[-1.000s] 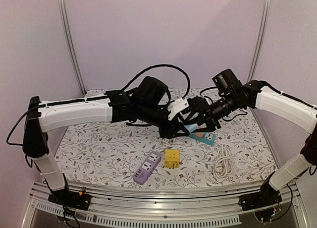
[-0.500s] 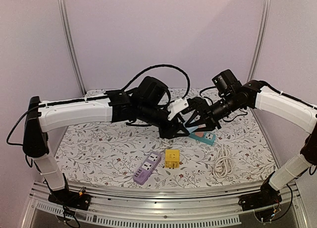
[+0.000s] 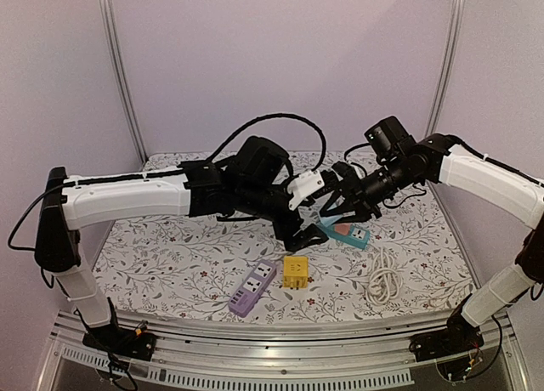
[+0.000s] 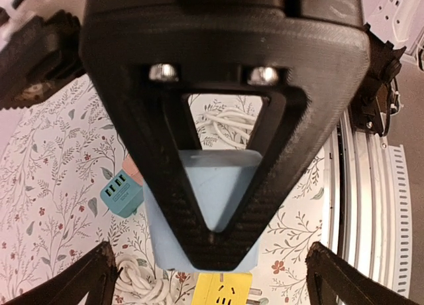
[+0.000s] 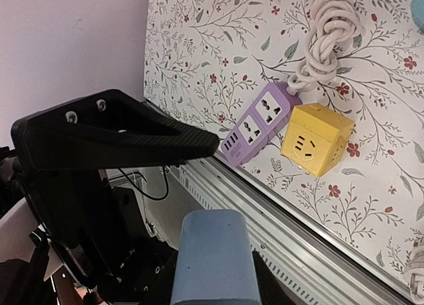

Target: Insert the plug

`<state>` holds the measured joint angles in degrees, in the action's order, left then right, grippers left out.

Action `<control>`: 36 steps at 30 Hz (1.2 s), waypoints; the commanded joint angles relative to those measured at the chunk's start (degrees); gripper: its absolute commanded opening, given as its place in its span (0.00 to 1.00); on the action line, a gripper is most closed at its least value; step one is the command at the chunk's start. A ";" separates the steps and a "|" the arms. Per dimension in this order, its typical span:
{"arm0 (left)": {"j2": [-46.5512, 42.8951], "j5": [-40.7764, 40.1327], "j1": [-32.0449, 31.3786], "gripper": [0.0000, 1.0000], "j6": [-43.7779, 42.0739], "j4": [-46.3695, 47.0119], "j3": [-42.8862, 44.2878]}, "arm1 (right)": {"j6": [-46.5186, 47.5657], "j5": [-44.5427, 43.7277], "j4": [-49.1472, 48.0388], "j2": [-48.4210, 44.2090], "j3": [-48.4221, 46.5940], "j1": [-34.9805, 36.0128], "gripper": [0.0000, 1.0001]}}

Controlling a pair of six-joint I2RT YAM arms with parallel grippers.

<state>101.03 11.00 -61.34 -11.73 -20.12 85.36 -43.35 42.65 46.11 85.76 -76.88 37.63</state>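
The plug is a light blue block, and my right gripper is shut on it above the middle of the table. From above, the block hangs between the two arms at mid-table. My left gripper stands open just beside it, with its fingertips wide apart and nothing between them. In the left wrist view the block sits behind the right gripper's black triangular finger. A yellow socket cube and a purple power strip lie below on the flowered cloth.
A teal charger block lies under the right gripper. A coiled white cable rests at the right front. The left arm's black cable loops up behind. The metal front rail runs along the near table edge.
My left gripper has opened and let go of the light blue plug. My right gripper has shut on it and holds it alone. Both arms shifted only slightly.
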 commanded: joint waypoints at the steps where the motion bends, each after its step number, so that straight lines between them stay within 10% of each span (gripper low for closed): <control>1: -3.71 -2.64 -0.56 1.00 1.35 0.90 -2.05 | 5.56 -4.17 2.40 -1.31 -2.44 0.27 0.00; 18: -13.50 -27.61 0.51 1.00 6.13 -0.48 -9.25 | 40.50 -24.11 17.16 -2.43 -11.24 0.11 0.00; 36: -28.44 -31.48 1.13 1.00 13.18 -8.56 -20.57 | 68.32 -33.79 29.16 7.47 -13.27 -3.74 0.00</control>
<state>75.53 -19.33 -60.84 -1.26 -25.63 66.61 19.49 11.05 72.16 90.30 -89.52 35.77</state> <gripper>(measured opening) 0.995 0.268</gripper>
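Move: The right hand already holds the blue plug. The teal strip's free socket lies about 10 cm ahead of it, 11 cm to its right and 20 cm below. From that hand the pink plug in the strip is 13 cm ahead and 6 cm right, the yellow cube 5 cm back and 10 cm left, and the right-hand cable coil 6 cm back and 16 cm right. From the left hand the free socket is roughly 16 cm ahead, 18 cm right. Right arm carries blue plug 9 cm right towards free socket, tipping downward; left arm withdraws 15 cm leftward. ##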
